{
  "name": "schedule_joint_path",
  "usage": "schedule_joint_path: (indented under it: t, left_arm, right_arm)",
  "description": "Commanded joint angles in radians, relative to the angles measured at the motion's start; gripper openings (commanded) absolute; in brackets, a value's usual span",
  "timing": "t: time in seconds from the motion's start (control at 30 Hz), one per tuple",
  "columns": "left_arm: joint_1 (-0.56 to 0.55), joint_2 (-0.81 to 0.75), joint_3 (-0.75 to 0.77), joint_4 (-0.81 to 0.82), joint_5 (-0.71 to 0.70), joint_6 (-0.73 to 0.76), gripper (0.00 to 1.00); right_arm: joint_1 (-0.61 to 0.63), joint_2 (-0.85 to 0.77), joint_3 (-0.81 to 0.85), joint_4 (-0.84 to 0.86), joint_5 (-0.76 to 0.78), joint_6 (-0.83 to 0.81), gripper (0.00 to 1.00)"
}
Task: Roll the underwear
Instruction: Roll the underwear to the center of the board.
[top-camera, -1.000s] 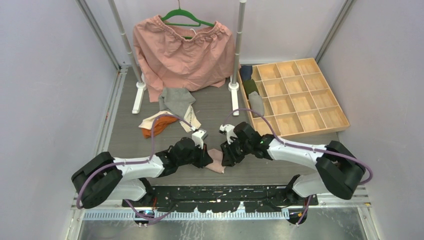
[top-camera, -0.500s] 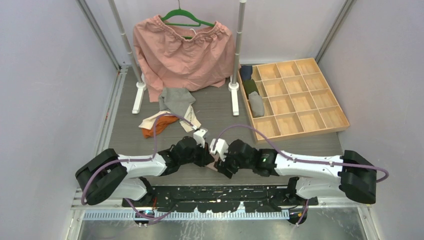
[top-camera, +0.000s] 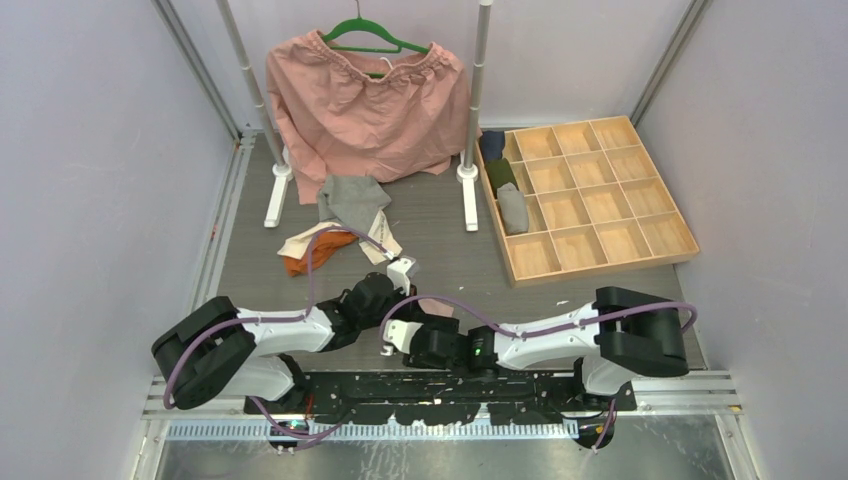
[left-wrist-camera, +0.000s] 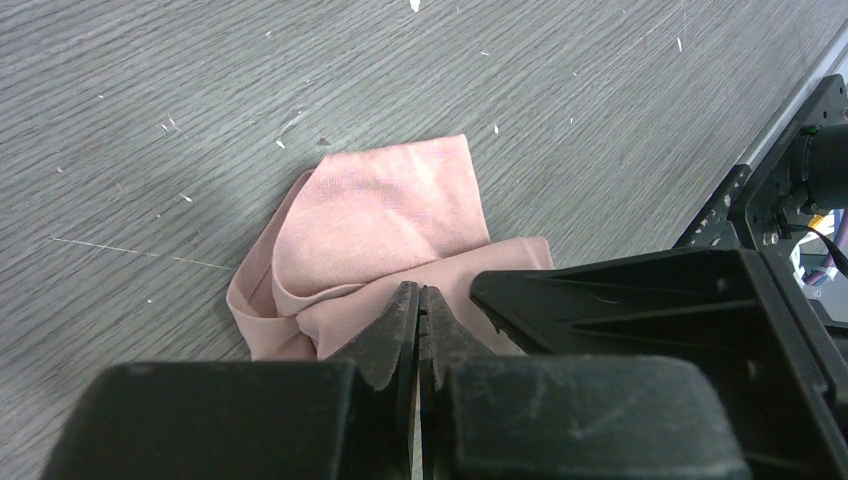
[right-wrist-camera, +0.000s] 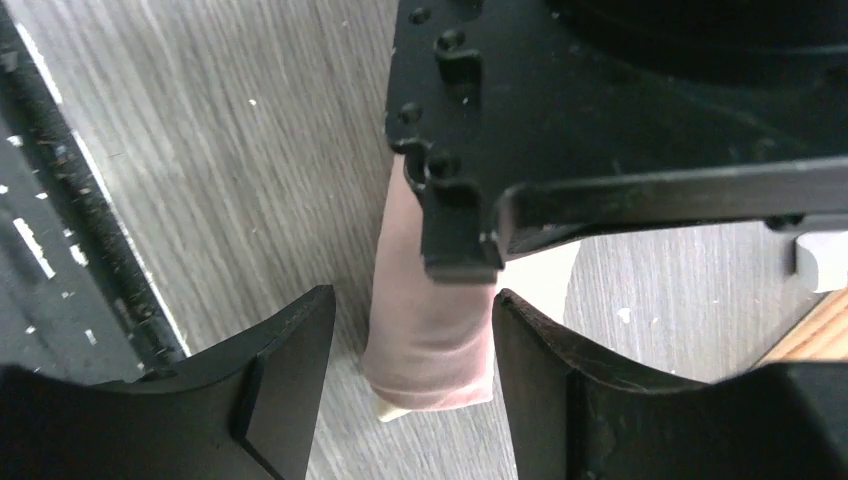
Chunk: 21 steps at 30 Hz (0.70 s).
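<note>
A dusty pink underwear (left-wrist-camera: 385, 225) lies folded on the grey table, one end rolled up (right-wrist-camera: 432, 335). My left gripper (left-wrist-camera: 418, 296) is shut, and its tips press down on the pink cloth. The open right gripper (right-wrist-camera: 410, 300) has a finger on each side of the rolled end without touching it. From above, both grippers (top-camera: 408, 308) (top-camera: 415, 328) meet at the pink piece (top-camera: 437, 306) near the front edge. Grey (top-camera: 355, 198), cream (top-camera: 386, 246) and orange (top-camera: 308, 260) underwear lie in a heap further back.
A wooden compartment tray (top-camera: 655, 235) at the right holds navy (top-camera: 490, 143), dark green (top-camera: 500, 175) and grey (top-camera: 513, 208) rolls. A salmon garment (top-camera: 365, 105) hangs on a green hanger between two rack poles (top-camera: 476, 110). The black base rail (right-wrist-camera: 60, 250) runs just beside the right gripper.
My right arm has swung left and low along the front edge and now faces the pink piece's rolled end. Its jaws opened wider. The left gripper stayed shut on the spot.
</note>
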Motion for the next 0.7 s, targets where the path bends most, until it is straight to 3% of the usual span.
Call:
schedule_joint_path:
  t: [0.0, 0.23, 0.5, 0.67]
  left_arm:
    - [-0.007, 0.023, -0.006, -0.089, 0.001, 0.01, 0.01]
    - [-0.007, 0.026, -0.005, -0.088, 0.0, 0.007, 0.01]
    - [-0.006, 0.0, -0.015, -0.059, -0.014, -0.032, 0.01]
    - [0.014, -0.085, 0.0, -0.103, -0.08, -0.065, 0.01]
  right_arm:
    - [0.01, 0.034, 0.049, 0.052, 0.122, -0.016, 0.64]
    - [0.01, 0.081, 0.042, 0.045, 0.128, 0.0, 0.52]
    - [0.007, 0.087, 0.019, 0.051, 0.079, 0.047, 0.22]
    - [-0.024, 0.063, 0.008, 0.034, -0.043, 0.083, 0.05]
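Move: The pink underwear lies folded between the open right fingers, its middle about 2 cm ahead of that hand, 1 cm to its left and 1 cm below. The shut left gripper has the same middle some 4 cm to its right, level with it ahead and 1 cm lower. From the right hand, the cream cloth strip is about 21 cm ahead and 14 cm left, the orange cloth 18 cm ahead and 27 cm left, both slightly lower. Ease the right gripper about 1 cm forward and just under 1 cm down onto the underwear's near fold, then hold it there and close its fingers from roughly two-thirds open to nearly shut, pinching the fold. Keep the shut left fingertips still on the cloth, then begin raising them, about half a centimetre by the end. ##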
